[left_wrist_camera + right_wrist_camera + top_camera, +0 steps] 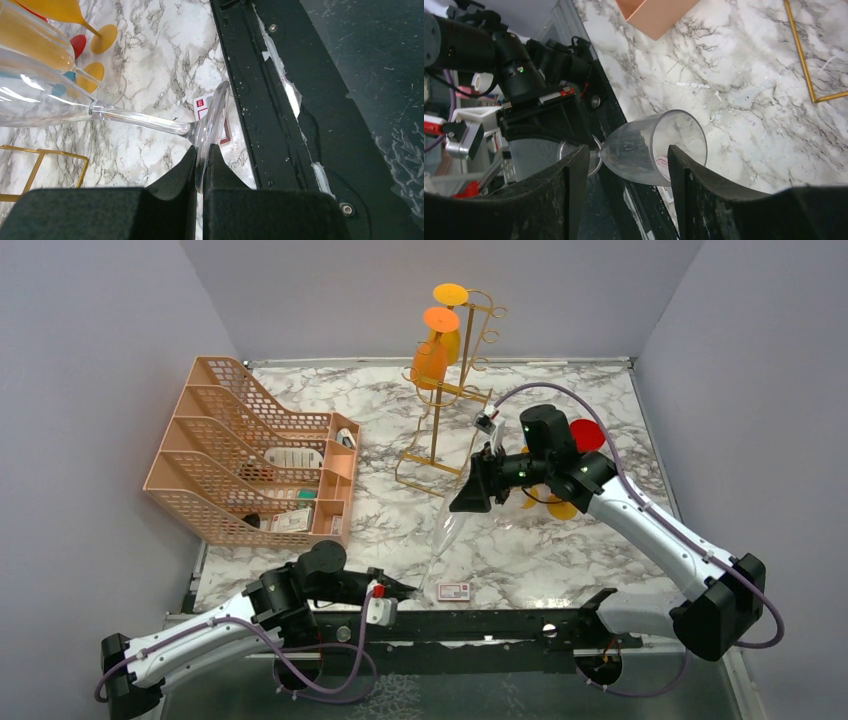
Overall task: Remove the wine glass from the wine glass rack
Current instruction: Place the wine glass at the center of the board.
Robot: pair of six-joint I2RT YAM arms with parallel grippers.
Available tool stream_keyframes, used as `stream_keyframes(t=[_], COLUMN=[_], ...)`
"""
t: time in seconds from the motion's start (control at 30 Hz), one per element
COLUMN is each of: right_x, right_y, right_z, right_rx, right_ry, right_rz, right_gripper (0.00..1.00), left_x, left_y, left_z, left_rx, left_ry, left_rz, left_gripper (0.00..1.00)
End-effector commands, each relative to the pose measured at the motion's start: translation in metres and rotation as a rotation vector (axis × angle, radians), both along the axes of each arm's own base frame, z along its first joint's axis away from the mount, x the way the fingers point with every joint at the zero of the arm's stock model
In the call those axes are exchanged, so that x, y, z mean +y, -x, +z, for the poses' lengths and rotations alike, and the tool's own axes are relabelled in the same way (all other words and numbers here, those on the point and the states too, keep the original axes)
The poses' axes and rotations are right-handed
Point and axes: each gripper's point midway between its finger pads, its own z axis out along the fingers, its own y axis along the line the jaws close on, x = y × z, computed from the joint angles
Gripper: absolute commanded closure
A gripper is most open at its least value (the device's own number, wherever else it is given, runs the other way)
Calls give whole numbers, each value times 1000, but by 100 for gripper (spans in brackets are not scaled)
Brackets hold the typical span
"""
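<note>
A clear wine glass lies tilted in the air over the table's front middle, off the gold wire wine glass rack. My left gripper is shut on the glass's round foot, with the stem and bowl stretching away from it. My right gripper stands open at the other end. The clear bowl sits just beyond its fingertips with a gap showing. Two orange glasses hang upside down on the rack.
A peach mesh tray organiser holding small items stands at the left. A small red-and-white card lies near the front edge beside the black rail. Red and yellow glasses stand on the table behind my right arm.
</note>
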Motion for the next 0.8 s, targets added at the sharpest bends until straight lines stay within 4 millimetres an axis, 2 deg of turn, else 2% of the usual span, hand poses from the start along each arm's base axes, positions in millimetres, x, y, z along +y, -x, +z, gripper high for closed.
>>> stream_keyframes(t=[0.0, 0.27, 0.43, 0.6, 0.77], right_x=[7, 5, 5, 4, 3], right_y=[34, 60, 71, 72, 74], right_z=[18, 15, 8, -1, -6], right_rx=[68, 187, 272, 302, 302], right_ry=[-80, -105, -124, -107, -100], right_rz=[192, 319, 376, 382, 384], right_gripper=[42, 53, 55, 58, 72], left_x=[-3, 5, 5, 2, 2], left_y=[-1, -16, -15, -13, -14], left_z=[19, 23, 20, 12, 9], left_rx=[-60, -99, -93, -83, -88], left_ry=[85, 118, 113, 68, 54], left_rz=[-11, 93, 93, 62, 64], left_gripper=[100, 100, 100, 100, 100])
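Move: The left hand already holds the clear wine glass by its foot; its bowl leans up and away, about 10 cm ahead, 6 cm to the right and 7 cm above. From the open right hand, the bowl lies some 4 cm back, 2 cm left and 4 cm below. The small box lies on the table about 14 cm back of that hand, straight under in width and 23 cm down; the rack stands about 20 cm ahead and 6 cm left, its middle about 4 cm below. Back towards the robot by about 3 cm, the right hand eases in on the wine glass bowl, turning some 15 degrees counter-clockwise and sinking slightly at the end, while its fingers close by about half. The left hand keeps its pinch on the foot, drifting about 1 cm back and left, then sinking about 2 cm with hardly any turn. ##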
